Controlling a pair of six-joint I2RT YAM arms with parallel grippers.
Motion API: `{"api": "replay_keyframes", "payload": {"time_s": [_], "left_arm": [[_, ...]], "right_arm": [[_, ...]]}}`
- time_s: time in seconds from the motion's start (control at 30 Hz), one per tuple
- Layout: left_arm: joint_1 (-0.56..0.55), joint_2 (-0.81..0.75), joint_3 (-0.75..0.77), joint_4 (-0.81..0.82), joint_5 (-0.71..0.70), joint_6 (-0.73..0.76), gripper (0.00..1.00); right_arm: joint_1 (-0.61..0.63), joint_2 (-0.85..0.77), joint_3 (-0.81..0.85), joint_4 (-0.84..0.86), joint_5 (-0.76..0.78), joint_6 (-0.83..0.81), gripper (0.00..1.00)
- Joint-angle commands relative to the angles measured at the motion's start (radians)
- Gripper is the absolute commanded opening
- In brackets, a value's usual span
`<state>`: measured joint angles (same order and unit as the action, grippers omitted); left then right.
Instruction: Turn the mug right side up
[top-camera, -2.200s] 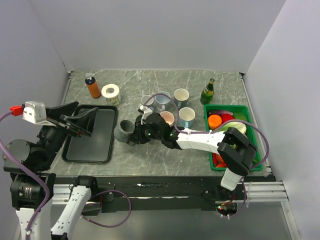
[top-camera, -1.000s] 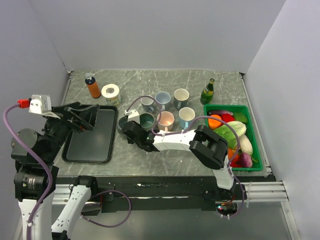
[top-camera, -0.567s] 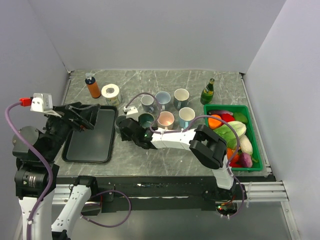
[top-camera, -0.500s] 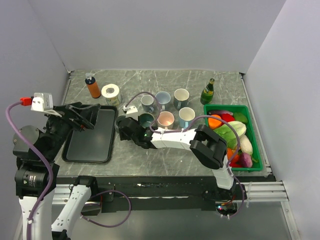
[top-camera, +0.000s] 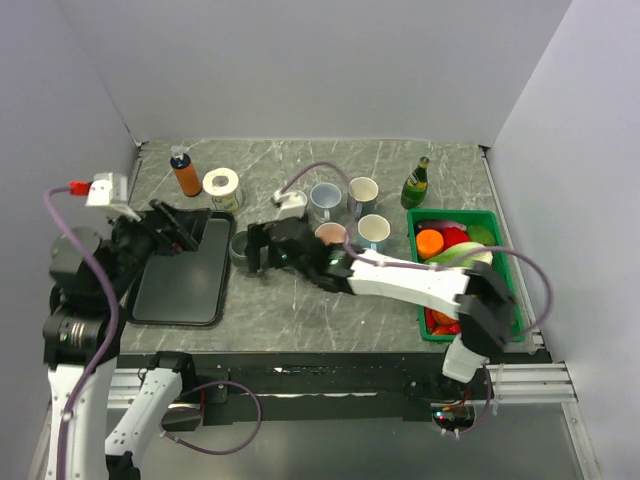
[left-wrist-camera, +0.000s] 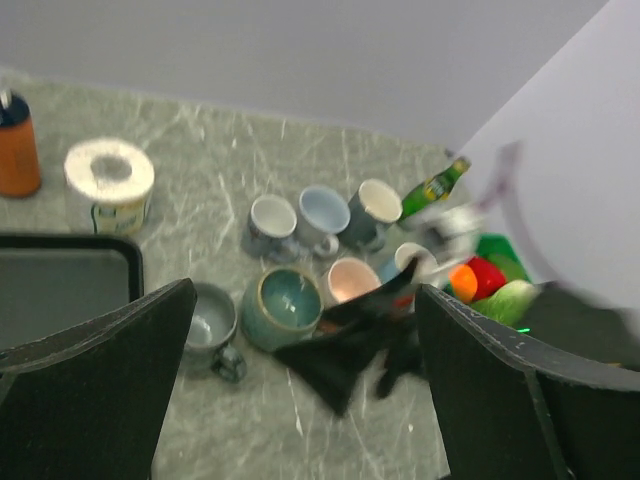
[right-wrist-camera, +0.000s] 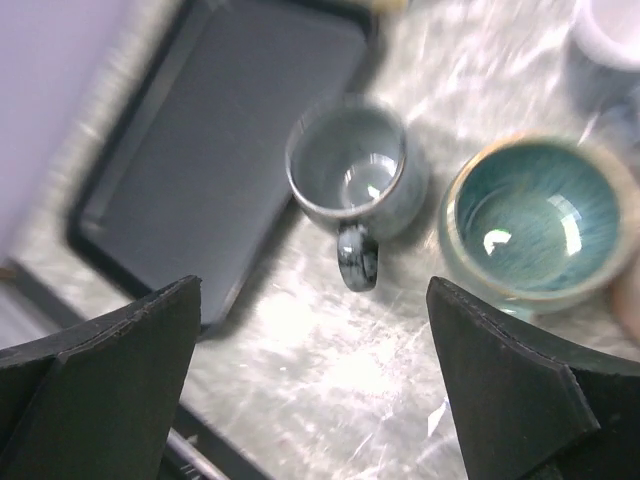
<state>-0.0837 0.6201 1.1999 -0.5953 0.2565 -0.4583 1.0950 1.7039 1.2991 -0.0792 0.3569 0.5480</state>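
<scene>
The grey mug (top-camera: 240, 251) stands mouth up on the table just right of the black tray (top-camera: 185, 285). In the right wrist view the mug (right-wrist-camera: 349, 175) shows its empty inside, and its dark handle (right-wrist-camera: 357, 258) points toward the camera. My right gripper (top-camera: 260, 248) hovers over it, open, with nothing between the fingers (right-wrist-camera: 110, 370). The mug (left-wrist-camera: 210, 320) also appears in the left wrist view, with the right gripper (left-wrist-camera: 350, 345) a dark blur beside it. Over the tray, my left gripper (top-camera: 185, 225) stands open and empty.
A teal mug (right-wrist-camera: 535, 225) sits right beside the grey one. Several more mugs (top-camera: 362, 192) stand behind. A toilet roll (top-camera: 221, 187) and an orange bottle (top-camera: 185, 173) are at the back left, a green bottle (top-camera: 415, 184) beside the green bin (top-camera: 455, 212) of vegetables at the right.
My right gripper has opened and let go of the grey mug, which now stands upright, and has pulled up and back a little. The left arm has shifted slightly.
</scene>
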Motion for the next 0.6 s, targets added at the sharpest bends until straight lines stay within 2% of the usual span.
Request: {"api": "replay_keyframes", "payload": {"time_s": [0.0,0.13,0.17,0.27,0.4,0.57], "left_arm": [[0.001,0.075,-0.045,-0.044,0.023,-0.039,0.96],[0.001,0.078,-0.121,-0.018,0.038,-0.066,0.96],[0.001,0.075,-0.129,-0.015,0.021,-0.075,0.96],[0.001,0.061,-0.149,-0.017,-0.022,-0.095,0.96],[0.001,0.032,-0.161,-0.034,-0.08,-0.083,0.96],[0.001,0.018,-0.131,-0.086,-0.097,-0.072,0.96]], "right_arm": [[-0.079,-0.183,-0.056,-0.103,-0.03,0.003,1.0],[-0.177,-0.379,-0.164,-0.221,-0.01,0.001,1.0],[-0.237,-0.415,-0.2,-0.244,-0.006,0.013,1.0],[-0.302,-0.565,-0.259,-0.304,0.039,0.015,1.0],[-0.377,-0.716,-0.276,-0.398,0.134,0.012,1.0],[-0.409,-0.852,-0.229,-0.554,0.304,0.027,1.0]]}}
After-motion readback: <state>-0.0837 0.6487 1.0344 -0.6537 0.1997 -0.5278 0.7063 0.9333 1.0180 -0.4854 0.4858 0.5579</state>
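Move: The dark grey mug, already upright and released, sits about 5 cm ahead of the right hand, 5 cm to its left and some 12 cm below. The green mug is level ahead with it and 10 cm to its right; the black tray's middle lies about 16 cm left of the dark mug and 2 cm nearer. The vegetable crate is some 47 cm to the right hand's right, straight level. From the left hand the dark mug lies roughly 11 cm ahead, 3 cm right and 34 cm below. With nothing in its wide-open fingers, the right hand sweeps away from the dark grey mug, nearly 30 cm to the right and some 9 cm up, above and along the near side of the mug row towards the vegetable crate, turning clockwise about 30 degrees. The left hand, open too, sinks nearly 10 cm with a little forward reach, tipping its fingers down, then eases slightly up and back. Neither touches anything. ##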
